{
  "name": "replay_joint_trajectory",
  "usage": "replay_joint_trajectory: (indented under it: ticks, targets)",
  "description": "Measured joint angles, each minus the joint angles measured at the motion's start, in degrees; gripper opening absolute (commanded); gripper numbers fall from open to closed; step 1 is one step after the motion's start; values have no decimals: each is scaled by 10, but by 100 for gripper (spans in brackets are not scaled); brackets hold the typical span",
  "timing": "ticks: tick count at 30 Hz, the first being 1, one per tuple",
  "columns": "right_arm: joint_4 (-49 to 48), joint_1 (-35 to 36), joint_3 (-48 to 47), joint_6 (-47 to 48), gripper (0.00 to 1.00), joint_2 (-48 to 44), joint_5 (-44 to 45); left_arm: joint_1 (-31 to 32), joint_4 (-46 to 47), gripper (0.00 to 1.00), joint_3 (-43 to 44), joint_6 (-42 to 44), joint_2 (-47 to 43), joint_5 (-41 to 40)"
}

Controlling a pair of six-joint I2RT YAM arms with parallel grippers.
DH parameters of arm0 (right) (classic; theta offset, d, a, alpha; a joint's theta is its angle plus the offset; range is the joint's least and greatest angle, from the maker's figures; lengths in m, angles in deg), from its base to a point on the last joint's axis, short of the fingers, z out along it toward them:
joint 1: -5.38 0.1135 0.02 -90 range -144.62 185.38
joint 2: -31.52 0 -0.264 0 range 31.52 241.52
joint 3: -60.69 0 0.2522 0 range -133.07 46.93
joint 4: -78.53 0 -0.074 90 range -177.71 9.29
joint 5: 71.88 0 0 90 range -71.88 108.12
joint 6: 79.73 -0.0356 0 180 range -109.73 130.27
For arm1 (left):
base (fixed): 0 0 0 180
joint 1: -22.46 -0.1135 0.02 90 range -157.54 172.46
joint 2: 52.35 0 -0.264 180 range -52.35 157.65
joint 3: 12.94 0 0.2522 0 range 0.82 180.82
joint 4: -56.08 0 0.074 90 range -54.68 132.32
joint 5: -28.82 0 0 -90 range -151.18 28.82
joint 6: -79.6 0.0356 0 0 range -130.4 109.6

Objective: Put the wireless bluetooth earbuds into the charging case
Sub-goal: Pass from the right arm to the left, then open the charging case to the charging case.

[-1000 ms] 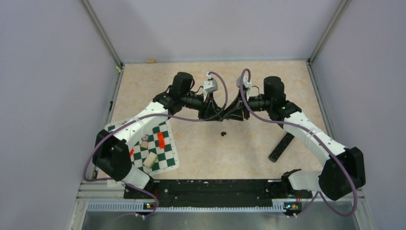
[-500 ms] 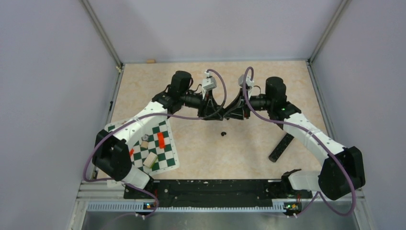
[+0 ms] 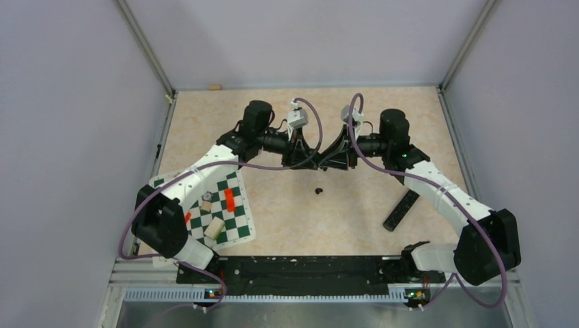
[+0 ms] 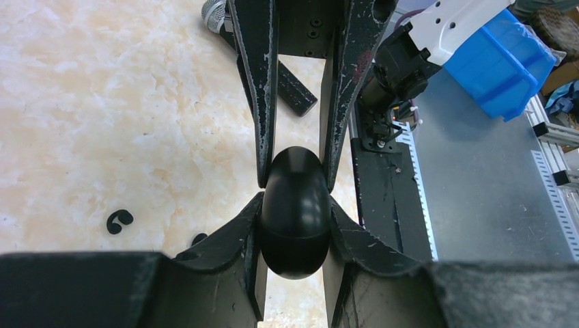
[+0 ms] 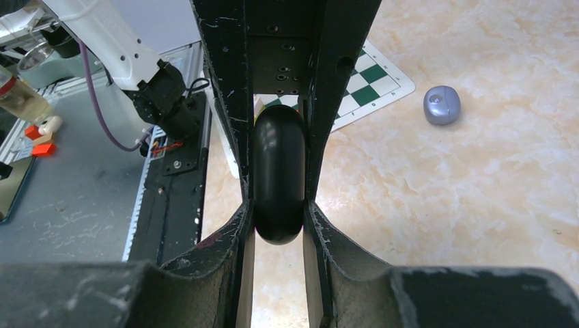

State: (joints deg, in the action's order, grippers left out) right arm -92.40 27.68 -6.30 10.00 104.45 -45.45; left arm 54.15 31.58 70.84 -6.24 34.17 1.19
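Above mid-table, my left gripper [image 3: 307,161] and right gripper [image 3: 332,162] meet tip to tip. Both are shut on the charging case, a glossy black oval object [image 4: 295,198] with a seam round it. In the left wrist view my left gripper [image 4: 295,208] pinches its near end, and the right gripper's fingers [image 4: 254,89] clamp its far end. The right wrist view shows the black oval [image 5: 278,171] edge-on in my right gripper [image 5: 278,206]. A small lavender-grey computer mouse lies on the table beyond the mat corner, apart from both grippers. The earbuds are on the table.
The two small black curled earbuds [image 4: 119,220] lie on the table under the grippers [image 3: 317,190]. A long black microphone-like cylinder [image 3: 401,210] lies at the right. A green-white chequered mat [image 3: 239,229] with a wooden block [image 3: 214,227] and red pieces [image 3: 230,199] sits front left.
Both grippers, still joined on the black oval, have hardly moved. Nothing on the table has moved.
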Motion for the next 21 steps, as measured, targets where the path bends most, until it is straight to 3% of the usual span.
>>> replay_joint_trajectory:
  ticks: [4,7,13,21]
  targets:
    - [1,-1,0,0,30,3,-4,0,-6,0,0,9,0,1]
    - [8,0,0,1,43,5,-9,0,-23,0,0,41,0,6]
    - [17,-1,0,2,48,5,-9,0,-97,0,5,147,-2,24]
    - [17,-5,0,7,50,5,20,2,-137,0,5,186,-2,38]
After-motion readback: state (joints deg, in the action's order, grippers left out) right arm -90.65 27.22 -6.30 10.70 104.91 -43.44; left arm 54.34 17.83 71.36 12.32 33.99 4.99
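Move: The charging case is shut and clamped between the two grippers. Its middle is about 1 cm to the right of the left hand's point, which grips its base, and about 1 cm to the left of the right hand's point, which pinches its lid end. From the left hand, one earbud lies roughly 20 cm below, 2 cm ahead and 1 cm right; the other is 9 cm ahead and 2 cm right, equally low. The right fingers open and let go of the lid end, the hand staying nearly in place apart from sinking about 1 cm and easing slightly forward; its rear fingertip ends at the lid's hinge side. The left hand keeps its pinch on the base and draws the case back and down, some 3 cm in all and a little left, turning about 10 degrees, mostly clockwise. ##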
